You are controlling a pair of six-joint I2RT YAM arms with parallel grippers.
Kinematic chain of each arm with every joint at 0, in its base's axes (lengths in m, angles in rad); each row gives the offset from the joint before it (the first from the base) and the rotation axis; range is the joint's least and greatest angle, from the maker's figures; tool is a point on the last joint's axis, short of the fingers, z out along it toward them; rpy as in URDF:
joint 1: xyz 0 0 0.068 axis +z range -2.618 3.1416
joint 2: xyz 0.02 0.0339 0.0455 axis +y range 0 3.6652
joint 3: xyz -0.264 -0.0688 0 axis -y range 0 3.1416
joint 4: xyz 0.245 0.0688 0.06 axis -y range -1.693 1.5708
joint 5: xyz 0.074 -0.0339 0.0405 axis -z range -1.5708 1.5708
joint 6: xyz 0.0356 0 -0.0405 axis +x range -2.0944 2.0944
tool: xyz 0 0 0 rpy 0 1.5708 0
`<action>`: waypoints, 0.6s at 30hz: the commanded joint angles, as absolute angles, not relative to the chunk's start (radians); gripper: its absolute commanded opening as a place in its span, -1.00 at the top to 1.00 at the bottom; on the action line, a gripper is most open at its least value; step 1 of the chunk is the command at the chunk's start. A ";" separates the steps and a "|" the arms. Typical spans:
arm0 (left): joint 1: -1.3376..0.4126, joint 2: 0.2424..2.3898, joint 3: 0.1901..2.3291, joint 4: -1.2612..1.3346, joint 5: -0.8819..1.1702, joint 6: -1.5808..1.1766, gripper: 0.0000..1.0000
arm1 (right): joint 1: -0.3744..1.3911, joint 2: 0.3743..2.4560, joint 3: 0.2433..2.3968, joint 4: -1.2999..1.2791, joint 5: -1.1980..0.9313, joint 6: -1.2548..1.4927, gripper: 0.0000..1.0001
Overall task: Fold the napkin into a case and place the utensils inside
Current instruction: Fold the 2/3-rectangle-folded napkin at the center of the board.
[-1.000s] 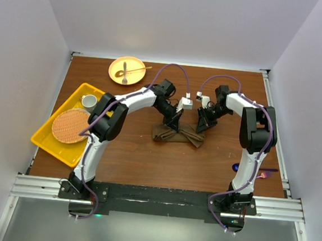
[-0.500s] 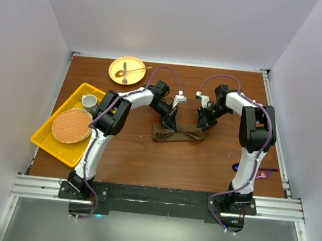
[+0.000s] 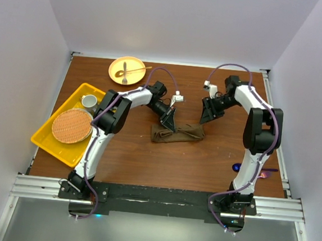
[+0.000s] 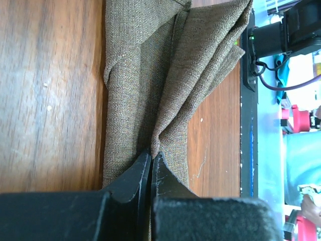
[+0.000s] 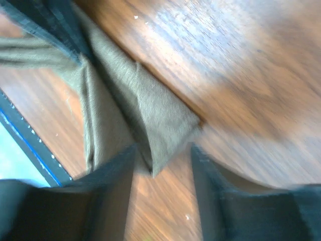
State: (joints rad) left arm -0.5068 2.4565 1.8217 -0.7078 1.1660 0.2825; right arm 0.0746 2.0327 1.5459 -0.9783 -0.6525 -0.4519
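The olive-brown napkin (image 3: 178, 133) lies folded into a long narrow strip at the middle of the table. My left gripper (image 3: 168, 122) is shut on a raised fold near its middle; in the left wrist view the fingertips (image 4: 151, 156) pinch the napkin (image 4: 145, 75). My right gripper (image 3: 208, 111) hangs open just above and behind the strip's right end, holding nothing. In the right wrist view the napkin corner (image 5: 160, 120) lies free between the spread fingers (image 5: 125, 160). A blue-purple spoon (image 3: 238, 167) shows partly behind the right arm. A fork (image 3: 125, 70) lies on the yellow plate (image 3: 115, 76).
A yellow tray (image 3: 60, 148) at the left holds a round woven mat (image 3: 71, 125) and a white cup (image 3: 88, 100). A thin tan utensil (image 3: 139, 69) also rests on the plate. A pink item (image 3: 267, 175) lies near the right table edge.
My right gripper has opened, let go of the napkin's right end and risen a little. The left gripper moved down slightly, still pinching the cloth, which now lies flatter and narrower.
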 commanded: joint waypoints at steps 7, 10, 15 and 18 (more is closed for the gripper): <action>-0.494 2.508 1.836 -0.782 1.103 0.348 1.00 | 0.073 1.803 1.497 -1.010 -0.821 -0.778 -0.96; -0.494 2.511 1.836 -0.785 1.103 0.350 1.00 | 0.129 1.758 1.424 -0.939 -0.766 -0.854 -0.96; -0.494 2.511 1.835 -0.785 1.103 0.350 1.00 | 0.198 1.744 1.364 -0.847 -0.729 -0.902 -0.96; -0.494 2.514 1.835 -0.785 1.106 0.344 1.00 | 0.239 1.735 1.316 -0.796 -0.723 -0.925 -0.96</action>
State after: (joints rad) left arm -0.4995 2.4714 1.8301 -0.7586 1.1927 0.3069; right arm 0.2081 1.7657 1.3586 -0.8970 -0.7429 -0.8471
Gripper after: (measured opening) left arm 0.028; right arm 0.982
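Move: The napkin's right end lies about 5 cm back and 3 cm left of the right hand, some 5 cm below it. The left hand's shut fingertips rest on the napkin's fold, roughly 11 cm left and 5 cm back of the right hand and 4 cm lower. The blue spoon is some 17 cm back and 13 cm right of the right hand, down on the table. From the left hand, the napkin's right end is about 8 cm to the right, level in reach. Upward first, by some 6 cm and clear of the cloth, the right hand opens its half-open fingers wide, then swings left and back over the napkin's right end, sinking a little late on. Its wrist turns counter-clockwise by roughly 25 degrees and tilts as it goes. The left hand stays put, its shut fingertips still holding the fold. ##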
